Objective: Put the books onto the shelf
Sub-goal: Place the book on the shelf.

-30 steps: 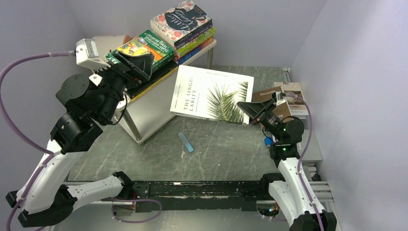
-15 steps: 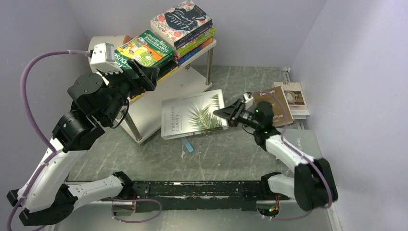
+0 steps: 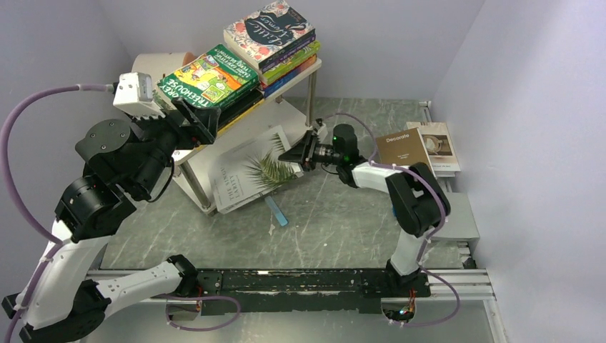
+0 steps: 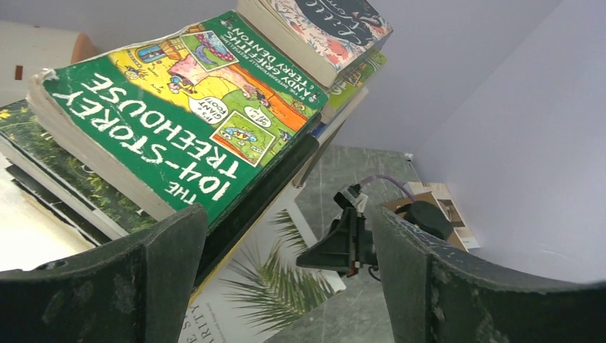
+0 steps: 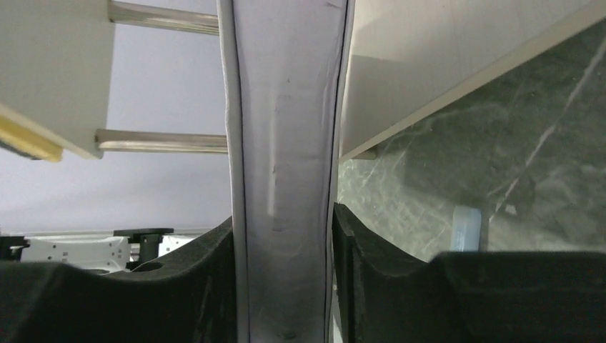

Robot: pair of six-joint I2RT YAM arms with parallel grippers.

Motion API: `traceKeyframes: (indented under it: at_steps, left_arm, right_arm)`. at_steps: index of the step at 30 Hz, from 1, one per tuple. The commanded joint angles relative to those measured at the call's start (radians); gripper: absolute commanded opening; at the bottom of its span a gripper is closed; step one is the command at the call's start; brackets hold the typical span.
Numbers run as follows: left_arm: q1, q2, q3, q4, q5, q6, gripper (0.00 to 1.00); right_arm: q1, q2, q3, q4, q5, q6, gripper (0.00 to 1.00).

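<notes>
My right gripper (image 3: 296,155) is shut on the edge of a white palm-leaf book (image 3: 250,175), which lies tilted with its far end under the top board of the white shelf (image 3: 282,114). In the right wrist view both pads press the book's page edge (image 5: 282,143). On the top board lie the green Treehouse book (image 3: 207,77) and a stack topped by the floral Little Women (image 3: 270,32). My left gripper (image 3: 196,114) hangs open and empty just before the Treehouse book (image 4: 186,121). A brown book (image 3: 404,150) lies on another book at the right.
A small flat blue bar (image 3: 277,211) lies on the table just in front of the white book. A white cylinder (image 3: 161,64) stands behind the shelf's left end. Thin metal posts (image 3: 311,86) hold the boards apart. Walls close in on three sides.
The right arm has swung the white book left and down from mid-table into the shelf's lower tier. The left gripper shifted slightly near the Treehouse book and stayed open.
</notes>
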Motion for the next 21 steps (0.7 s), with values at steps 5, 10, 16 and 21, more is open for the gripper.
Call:
traceKeyframes:
  at_steps: [5, 10, 16, 21]
  left_arm:
    - [-0.002, -0.011, 0.012, -0.023, -0.024, 0.025, 0.89]
    - [-0.003, -0.011, 0.009, -0.032, -0.025, 0.026, 0.89]
    - [-0.003, -0.015, -0.009, -0.039, -0.022, 0.014, 0.89]
    - [-0.001, -0.009, -0.015, -0.046, -0.019, 0.008, 0.89]
  right_arm:
    - [0.082, 0.182, 0.184, 0.075, 0.0, 0.039, 0.48]
    - [0.09, 0.262, 0.302, 0.008, 0.059, -0.011, 0.49]
    - [0.091, 0.301, 0.373, -0.06, 0.125, -0.081, 0.66]
    - [0.09, 0.213, 0.372, -0.223, 0.311, -0.216, 0.8]
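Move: The right hand still grips the palm-leaf book by its edge, with the book already partly over the lower shelf. That shelf's middle lies about 19 cm to the hand's left, 7 cm ahead and 7 cm lower. The 104-Storey book on the top shelf is some 22 cm left, 9 cm ahead and 20 cm higher; the blue stick lies 6 cm left, 13 cm back and 12 cm below. From the left hand, the lower shelf's middle is about 15 cm ahead, 2 cm left and 31 cm down. With the palm-leaf book's edge between its fingers, the right hand slides it deeper under the top shelf, first some 5 cm left and a little down, then mainly forward, about 7 cm forward in all. Over the second part the fingers spread from under half to three-quarters open; the upper finger comes off the cover while the lower one stays by the underside. ##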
